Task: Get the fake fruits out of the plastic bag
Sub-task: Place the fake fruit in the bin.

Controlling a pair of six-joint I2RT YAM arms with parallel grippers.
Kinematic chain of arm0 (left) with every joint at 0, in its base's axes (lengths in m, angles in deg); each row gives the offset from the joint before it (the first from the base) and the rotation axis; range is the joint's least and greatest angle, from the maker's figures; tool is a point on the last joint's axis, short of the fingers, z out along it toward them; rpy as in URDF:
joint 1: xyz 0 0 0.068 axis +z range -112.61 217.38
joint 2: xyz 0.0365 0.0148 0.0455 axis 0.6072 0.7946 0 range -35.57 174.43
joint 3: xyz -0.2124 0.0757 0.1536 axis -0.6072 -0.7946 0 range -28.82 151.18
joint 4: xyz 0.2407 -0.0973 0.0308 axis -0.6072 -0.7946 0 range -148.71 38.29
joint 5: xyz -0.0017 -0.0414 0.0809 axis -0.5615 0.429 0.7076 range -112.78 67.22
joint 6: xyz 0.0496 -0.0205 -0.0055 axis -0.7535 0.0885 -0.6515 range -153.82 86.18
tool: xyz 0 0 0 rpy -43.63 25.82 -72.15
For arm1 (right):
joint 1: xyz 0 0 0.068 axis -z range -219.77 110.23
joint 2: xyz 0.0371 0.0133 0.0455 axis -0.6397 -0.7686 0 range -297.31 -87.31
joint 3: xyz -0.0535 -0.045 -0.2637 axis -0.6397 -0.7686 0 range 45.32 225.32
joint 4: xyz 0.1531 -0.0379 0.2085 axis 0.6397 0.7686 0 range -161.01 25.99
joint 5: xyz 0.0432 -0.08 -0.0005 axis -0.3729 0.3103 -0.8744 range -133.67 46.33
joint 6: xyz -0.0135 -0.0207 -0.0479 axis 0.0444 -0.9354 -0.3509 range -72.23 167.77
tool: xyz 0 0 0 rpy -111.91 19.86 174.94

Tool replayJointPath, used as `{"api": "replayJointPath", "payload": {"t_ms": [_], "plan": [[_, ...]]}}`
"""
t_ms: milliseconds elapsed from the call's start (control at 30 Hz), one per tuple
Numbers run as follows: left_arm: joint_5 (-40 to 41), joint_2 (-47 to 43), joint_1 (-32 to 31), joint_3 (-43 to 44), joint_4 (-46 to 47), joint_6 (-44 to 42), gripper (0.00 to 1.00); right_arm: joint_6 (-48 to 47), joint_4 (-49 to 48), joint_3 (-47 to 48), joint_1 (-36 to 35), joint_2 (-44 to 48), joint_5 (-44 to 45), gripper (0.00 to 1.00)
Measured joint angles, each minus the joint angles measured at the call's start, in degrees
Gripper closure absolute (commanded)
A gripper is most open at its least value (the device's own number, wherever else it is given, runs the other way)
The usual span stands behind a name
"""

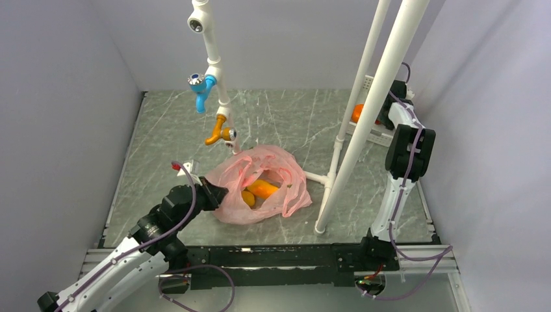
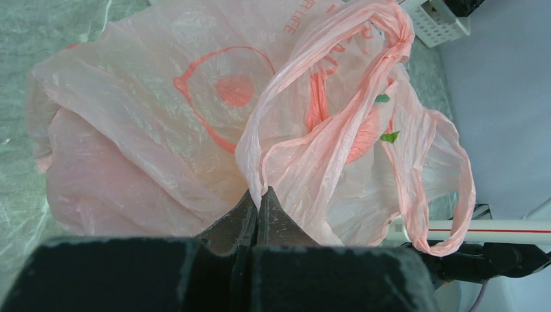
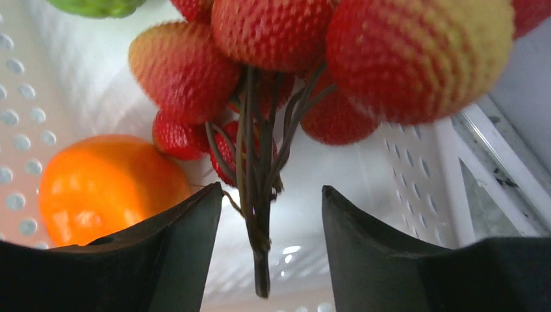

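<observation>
The pink plastic bag (image 1: 276, 162) lies crumpled mid-table. My left gripper (image 1: 217, 193) is shut on a fold of the bag's rim (image 2: 260, 169) beside a loop handle (image 2: 448, 195). Two of the fake fruits show through the bag's mouth, an orange one (image 1: 263, 188) and a yellow-orange one (image 1: 248, 198). At the far right, my right gripper (image 3: 271, 188) stands open over the white basket (image 3: 422, 162). The stem (image 3: 258, 214) of a bunch of red fruits (image 3: 279, 39) hangs between its fingers, apart from both. A round orange fruit (image 3: 104, 185) lies in the basket beside it.
A lime-green fruit (image 3: 97, 6) sits at the basket's far end. White pipes (image 1: 364, 130) slant across the right side, hiding part of the right gripper from above. A pipe stand with a blue tap (image 1: 201, 91) and an orange tap (image 1: 217, 130) rises behind the bag. Grey walls enclose the table.
</observation>
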Motion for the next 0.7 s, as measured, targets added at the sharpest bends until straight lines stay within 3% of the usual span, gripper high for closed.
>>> {"api": "replayJointPath", "payload": {"t_ms": [333, 700], "plan": [[-0.11, 2.49, 0.0, 0.59, 0.17, -0.7, 1.0, -3.04, 2.27, 12.5, 1.33, -8.35, -4.2, 1.0], [-0.92, 3.96, 0.0, 1.44, 1.4, -0.74, 1.0, -7.87, 3.78, 5.01, -0.09, 2.25, -2.64, 1.0]]}}
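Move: The right hand is over the bin with its fingers open; the strawberry stems lie about 4 cm ahead of it, 1 cm right and 1 cm below. The orange is roughly 8 cm to its left and 2 cm ahead; the green fruit about 11 cm ahead and 5 cm left, both some 3 cm lower than the hand. From the left hand the stems are about 39 cm ahead, 60 cm right and 11 cm lower. The right hand slides forward 4 cm, pinches the strawberry stems, then lifts about 5 cm while drawing back 3. ##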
